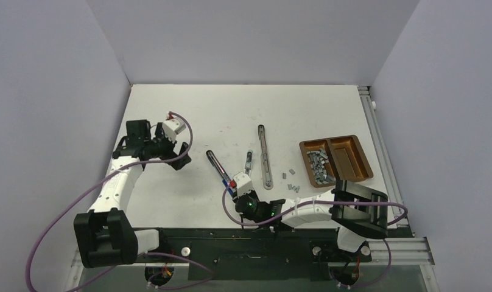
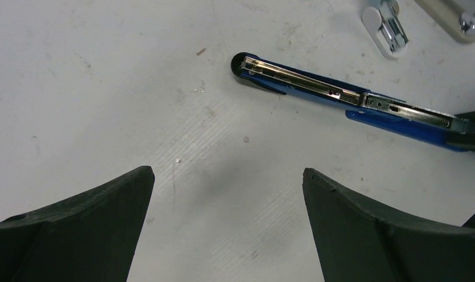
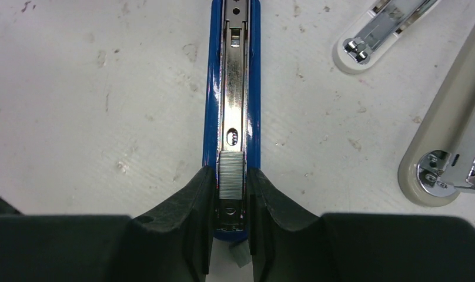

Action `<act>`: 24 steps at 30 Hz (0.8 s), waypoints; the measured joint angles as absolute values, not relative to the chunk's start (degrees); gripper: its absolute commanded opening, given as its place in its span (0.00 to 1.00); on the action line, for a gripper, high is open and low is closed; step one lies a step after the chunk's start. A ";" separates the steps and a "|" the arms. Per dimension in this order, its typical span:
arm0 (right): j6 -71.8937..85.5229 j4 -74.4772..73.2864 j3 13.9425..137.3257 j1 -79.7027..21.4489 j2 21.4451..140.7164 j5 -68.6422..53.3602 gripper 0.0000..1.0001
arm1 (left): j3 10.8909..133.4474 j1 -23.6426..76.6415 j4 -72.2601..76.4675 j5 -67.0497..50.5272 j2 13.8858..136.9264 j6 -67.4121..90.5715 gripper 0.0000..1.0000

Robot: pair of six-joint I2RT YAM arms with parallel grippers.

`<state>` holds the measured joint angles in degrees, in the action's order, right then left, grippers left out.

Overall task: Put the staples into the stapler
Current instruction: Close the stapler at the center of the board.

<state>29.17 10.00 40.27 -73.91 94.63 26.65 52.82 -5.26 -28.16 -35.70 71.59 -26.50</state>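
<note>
The blue stapler [image 1: 218, 165] lies opened flat on the white table, its metal magazine [image 3: 232, 76] facing up. A short silvery strip of staples [image 3: 231, 183] sits in the near end of that channel. My right gripper [image 3: 231, 171] is closed narrowly against the channel's sides, right where the strip lies. More staples [image 1: 318, 165] fill the left compartment of the brown tray [image 1: 332, 141], and several loose ones [image 1: 291, 180] lie on the table. My left gripper [image 2: 228, 173] hovers open and empty to the left of the stapler's far tip [image 2: 247, 61].
A long beige stapler [image 1: 265, 155] and a small white one [image 1: 248, 160] lie just right of the blue stapler, close to my right fingers [image 3: 282, 217]. The tray stands at the right. A small grey scrap [image 3: 240, 254] lies under the stapler's near end.
</note>
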 measured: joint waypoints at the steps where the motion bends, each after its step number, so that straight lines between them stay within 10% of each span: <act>1: 28.86 10.94 39.18 -74.24 93.86 25.67 0.09 | 51.96 -4.19 -29.08 -36.05 71.59 -29.82 0.96; 24: 24.43 18.13 35.33 -75.42 92.27 18.70 0.09 | 47.59 4.40 -32.29 -35.44 85.67 -76.44 1.00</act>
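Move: Some 8 cm to the right of the empty left hand, about 4 cm ahead and 13 cm below, is the far end of the opened-out blue stapler. The small white stapler lies about 20 cm to the left hand's right, level with it in reach, and the long grey stapler about 26 cm right and 2 cm ahead. The right hand already grips the blue stapler's near end; from there the far end is about 16 cm ahead and 9 cm left. Swooping down about 11 cm, the left hand first also goes back and right, then eases slightly forward, closing on the blue stapler's far end with its fingers wide open. It turns roughly 45 degrees clockwise and tips its fingers steeper, not yet touching. Meanwhile the right hand keeps its pinch on the near end, drawing it back about 3 cm and slightly left while turning it some 10 degrees counter-clockwise. ##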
